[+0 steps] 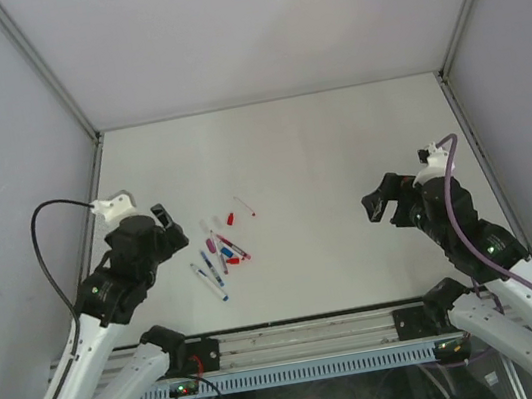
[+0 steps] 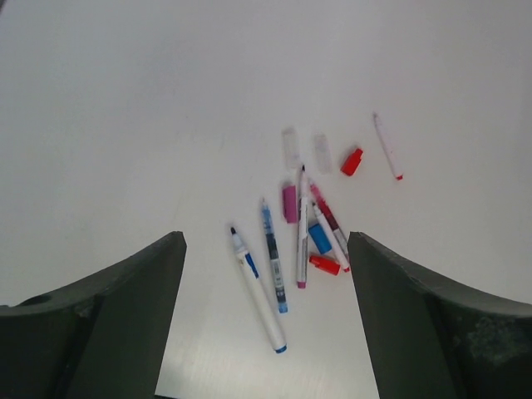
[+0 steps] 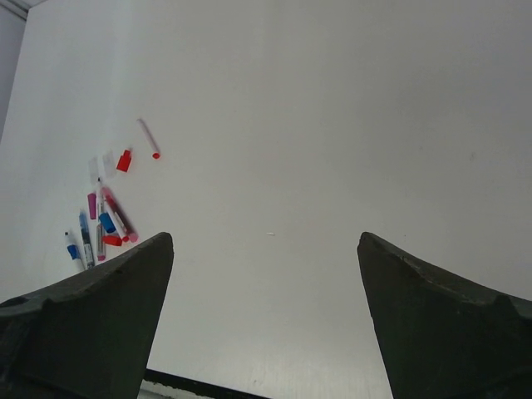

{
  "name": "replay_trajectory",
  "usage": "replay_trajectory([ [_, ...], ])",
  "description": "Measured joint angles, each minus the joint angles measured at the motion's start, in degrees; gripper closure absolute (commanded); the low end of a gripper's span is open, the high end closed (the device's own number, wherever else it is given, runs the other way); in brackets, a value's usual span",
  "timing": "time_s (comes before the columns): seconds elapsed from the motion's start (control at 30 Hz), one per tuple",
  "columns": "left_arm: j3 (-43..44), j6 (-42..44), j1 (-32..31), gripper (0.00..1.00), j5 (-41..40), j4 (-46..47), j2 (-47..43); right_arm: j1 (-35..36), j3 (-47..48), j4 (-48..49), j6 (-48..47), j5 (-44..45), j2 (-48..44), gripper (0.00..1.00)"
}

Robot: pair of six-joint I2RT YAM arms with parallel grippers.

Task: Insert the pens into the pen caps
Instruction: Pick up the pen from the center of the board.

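Several pens [image 2: 259, 291] lie in a loose cluster on the white table [image 1: 319, 151], white barrels with blue, magenta and red ends. One thin red-tipped pen [image 2: 386, 148] lies apart to the right. Among them are pen caps: magenta [image 2: 289, 204], blue [image 2: 319, 238], red [image 2: 325, 264] and a second red cap [image 2: 352, 161]. My left gripper [image 2: 266, 241] hovers open just left of the cluster [image 1: 217, 258], nothing between its fingers. My right gripper [image 3: 266, 237] is open over bare table far to the right [image 1: 378, 204]; the pens [image 3: 100, 224] lie far to its left.
Two clear cap-like pieces [image 2: 289, 143] lie just beyond the cluster. Grey walls with metal frame posts [image 1: 43, 68] enclose the table on three sides. A rail [image 1: 298, 336] runs along the near edge between the arm bases.
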Motion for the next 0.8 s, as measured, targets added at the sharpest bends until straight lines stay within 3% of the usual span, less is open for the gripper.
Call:
replay_trajectory([
  [0.17,-5.9,-9.3,-6.4,0.25,-3.3,-1.4,1.5,0.0,-0.7,-0.2,0.2,-0.3,0.7,0.10],
  [0.3,-9.4,-14.7,-7.3,0.32,-4.1,-2.0,3.8,0.0,-1.1,0.1,0.2,-0.9,2.1,0.11],
  [0.57,-16.4,-19.6,-7.4,0.40,-3.5,0.1,4.5,0.0,-1.4,0.5,0.2,-2.3,4.6,0.11],
  [0.8,-21.7,-21.0,-7.8,0.41,0.3,5.3,9.8,0.0,-2.2,0.9,0.2,-2.5,4.8,0.12],
])
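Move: The white pen with the blue end lies almost under the left hand, some 21 cm below and about 4 cm back and 5 cm to the right. At that same depth, the slim blue pen is level with the hand and 6 cm right; the pink-ended pen 4 cm ahead and 9 cm right; the purple cap 6 cm ahead and 7 cm right. From the right hand the white pen is about 41 cm left, 3 cm back and 21 cm down. Heading down onto the white pen, the left hand drops quickly by about 16 cm, easing a little back and right, while the wrist tips the fingers some 20 degrees further down. The fingers close partway but stay open astride the pen's line, still above the table. The right hand, open and empty, sinks about 3 cm over bare table. ##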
